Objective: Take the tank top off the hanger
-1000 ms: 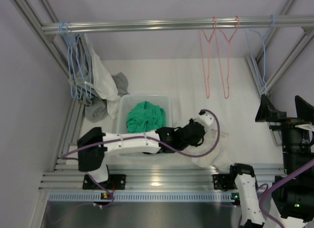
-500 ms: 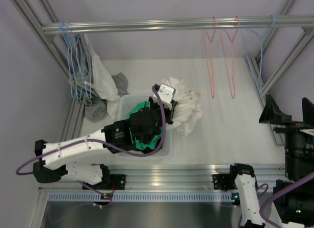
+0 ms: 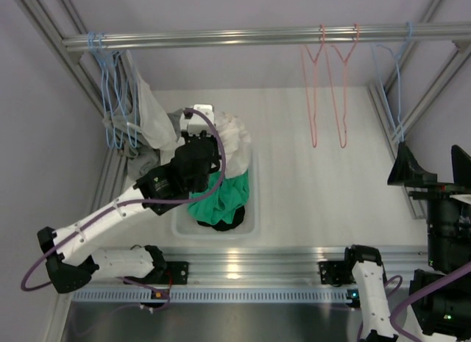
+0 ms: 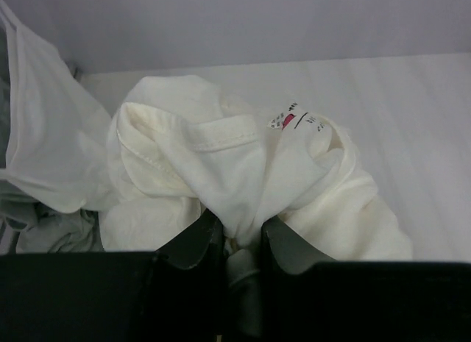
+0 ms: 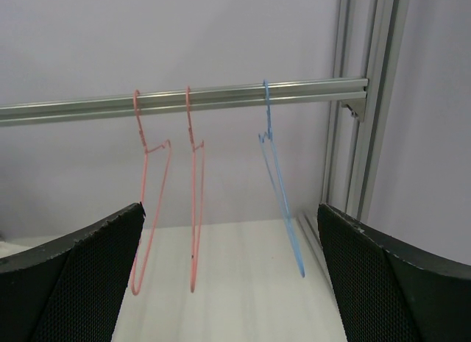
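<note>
The white tank top [image 3: 232, 140] hangs bunched from my left gripper [image 3: 210, 130] above the far end of the clear bin [image 3: 251, 218]. In the left wrist view the left gripper [image 4: 241, 235] is shut on a fold of the tank top [image 4: 221, 151], whose neck label [image 4: 294, 121] faces up. No hanger shows inside the garment. Two bare pink hangers [image 3: 313, 99] and a blue hanger [image 3: 394, 84] hang on the rail at the right. My right gripper [image 3: 407, 168] stays at the right edge. In its wrist view the right gripper [image 5: 229, 209] is open, facing the pink hangers [image 5: 151, 202].
Blue hangers [image 3: 110, 99] at the rail's left end carry a white garment [image 3: 151, 114] and a grey one [image 3: 143, 165]. A green garment [image 3: 221, 198] and a dark item [image 3: 221, 224] lie in the bin. Aluminium frame posts [image 3: 423, 99] flank both sides.
My left arm has swung from the bin's front right to its far left end, carrying the white tank top with it. The pink hangers sway slightly. The right arm barely moved.
</note>
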Motion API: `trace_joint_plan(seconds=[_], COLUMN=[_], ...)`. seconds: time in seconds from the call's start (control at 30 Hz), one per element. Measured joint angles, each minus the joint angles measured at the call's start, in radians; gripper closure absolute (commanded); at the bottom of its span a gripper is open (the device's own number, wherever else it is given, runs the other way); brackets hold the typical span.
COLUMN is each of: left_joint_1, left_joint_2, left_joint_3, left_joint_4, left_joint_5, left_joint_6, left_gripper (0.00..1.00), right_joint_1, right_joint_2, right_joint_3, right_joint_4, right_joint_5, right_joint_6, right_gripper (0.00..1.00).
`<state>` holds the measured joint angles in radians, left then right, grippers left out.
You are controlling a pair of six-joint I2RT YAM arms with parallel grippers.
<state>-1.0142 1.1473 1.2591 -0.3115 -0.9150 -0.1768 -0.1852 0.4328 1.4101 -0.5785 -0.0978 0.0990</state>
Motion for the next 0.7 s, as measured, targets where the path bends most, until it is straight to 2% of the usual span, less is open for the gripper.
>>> trace_joint_plan(seconds=[0.33, 0.53, 0.7], left_joint_1=[0.029, 0.028, 0.030], left_joint_2=[-0.054, -0.106, -0.114], left_joint_3=[-0.274, -0.542, -0.643], left_joint_4=[-0.100, -0.106, -0.116], left_joint_5=[0.130, 0.209, 0.227], left_joint_6=[-0.297, -0.531, -0.673], left_gripper=[1.00, 1.00, 1.00], right_joint_1=[0.000, 0.000, 0.000], right_joint_2=[0.000, 0.000, 0.000], right_joint_3=[0.000, -0.001, -0.003], right_joint_4=[0.011, 0.013, 0.019], right_joint_5=[-0.056, -0.070, -0.093], right_joint_6=[0.026, 0.029, 0.040], right_gripper=[0.01, 0.01, 0.01])
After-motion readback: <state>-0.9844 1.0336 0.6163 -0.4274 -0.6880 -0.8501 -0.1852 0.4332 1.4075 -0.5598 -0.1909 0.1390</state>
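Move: The white tank top is already pinched in the left hand. Its target, the laundry basket, has its middle about 32 cm below that hand, 3 cm back and nearly level sideways. In it the green cloth lies some 7 cm back and 28 cm down, the black cloth about 12 cm back and 30 cm down. A white garment hangs roughly 12 cm ahead, 17 cm left and 8 cm lower. From the right hand the basket is some 42 cm left, 14 cm ahead and 47 cm down. The tank top is carried quickly down into the basket, onto the green cloth, by the left hand, which sinks about 26 cm while drawing back some 6 cm and ending a little to the left. On the way the wrist tips its fingers down by some 30 degrees; they stay closed on the fabric. ##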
